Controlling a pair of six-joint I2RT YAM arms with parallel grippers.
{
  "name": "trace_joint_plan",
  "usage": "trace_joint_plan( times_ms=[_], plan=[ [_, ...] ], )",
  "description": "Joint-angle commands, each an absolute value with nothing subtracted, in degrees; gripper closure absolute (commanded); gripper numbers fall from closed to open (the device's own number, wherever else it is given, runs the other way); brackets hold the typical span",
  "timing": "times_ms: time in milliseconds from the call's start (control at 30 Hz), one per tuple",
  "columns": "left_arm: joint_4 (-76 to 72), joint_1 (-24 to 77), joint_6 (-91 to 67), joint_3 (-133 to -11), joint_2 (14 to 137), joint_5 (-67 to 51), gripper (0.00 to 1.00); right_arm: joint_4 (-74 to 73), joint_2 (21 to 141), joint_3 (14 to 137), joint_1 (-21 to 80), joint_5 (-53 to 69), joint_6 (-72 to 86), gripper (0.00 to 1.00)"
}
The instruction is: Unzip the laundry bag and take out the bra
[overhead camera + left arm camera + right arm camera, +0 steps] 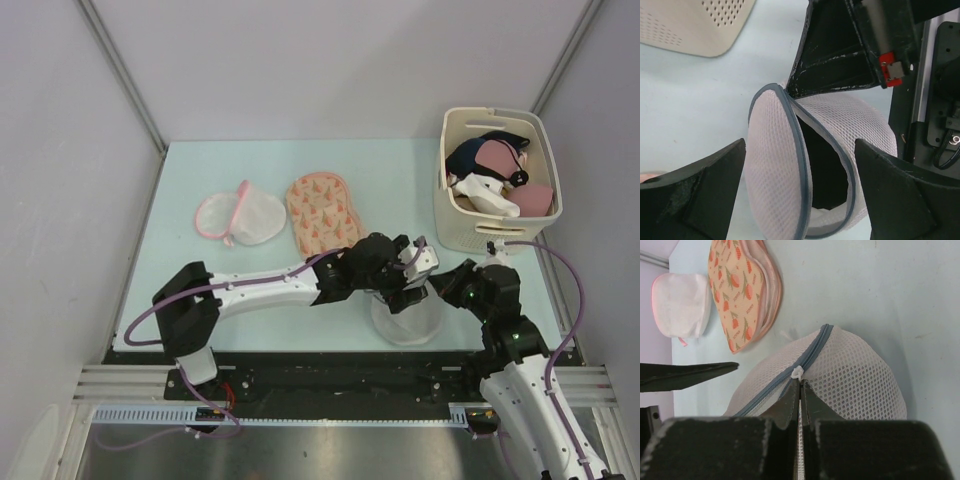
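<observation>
The laundry bag, a white mesh dome with a grey zip, sits on the table in front of the arm bases. Its zip gapes wide in the left wrist view, and the inside of the bag is dark. The black bra shows through the open zip. My left gripper is open, one finger on each side of the bag, touching nothing. My right gripper is shut on the bag's mesh edge just below the white zip pull. In the top view the left gripper hangs over the bag and the right gripper meets it from the right.
A cream perforated basket with several garments stands at the back right, close to the bag. An orange patterned padded garment and a second white bag with pink trim lie at the back left.
</observation>
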State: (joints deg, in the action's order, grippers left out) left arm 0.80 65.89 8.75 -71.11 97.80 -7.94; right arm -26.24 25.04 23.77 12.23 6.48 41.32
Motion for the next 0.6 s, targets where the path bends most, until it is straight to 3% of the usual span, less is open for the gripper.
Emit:
trace_joint_plan(
  times_ms=[0,100,200,233,400,567],
  plan=[
    [2.88,66.36,6.94,-76.89,101.85,-7.12,0.12,-25.66,25.05,26.37,12.57,5.80,40.43,1.00],
    [4.30,66.45,6.07,-79.09,103.97,-7.47,0.23,-26.01,24.87,26.46,12.57,5.63,40.43,1.00],
    [3.87,66.45,5.80,-79.45,104.24,-7.82,0.67,-27.06,24.52,26.72,12.39,4.84,40.25,1.00],
    [5.00,66.53,6.32,-79.71,104.24,-7.65,0.99,-27.51,24.09,27.07,12.48,4.57,40.08,1.00],
    [8.53,66.36,10.36,-79.03,101.17,-5.80,1.00,-30.49,23.29,30.31,10.90,1.67,38.67,1.00],
    [0.55,64.95,11.87,-70.77,90.74,-6.15,1.00,-29.97,26.44,32.08,7.21,1.51,36.74,1.00]
  ],
)
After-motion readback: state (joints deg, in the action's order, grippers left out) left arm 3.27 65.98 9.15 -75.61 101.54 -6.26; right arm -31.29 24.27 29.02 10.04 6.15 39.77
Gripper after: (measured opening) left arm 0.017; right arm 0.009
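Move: The laundry bag's gaping zipper edges lie between and below the left hand's open fingers, about 2 cm to its right and 3 cm down. The zipper pull is held already in the right hand, some 5 cm to the left hand's right, 1 cm nearer and 3 cm lower; from the right hand the edges lie roughly 3 cm left and 1 cm ahead. The strawberry-print pouch lies about 13 cm ahead of the left hand, 21 cm left, 13 cm down. Downward some 2.5 cm and a little to its right, towards the right hand, the left hand sinks over the bag's open zipper edges and shuts its wide-open fingers, pinching both edges together close beside the pull, then lifts again by about 2 cm. The right hand, still at first, keeps its pinch on the pull and late on rises some 2.5 cm, drifting 1 cm right. ##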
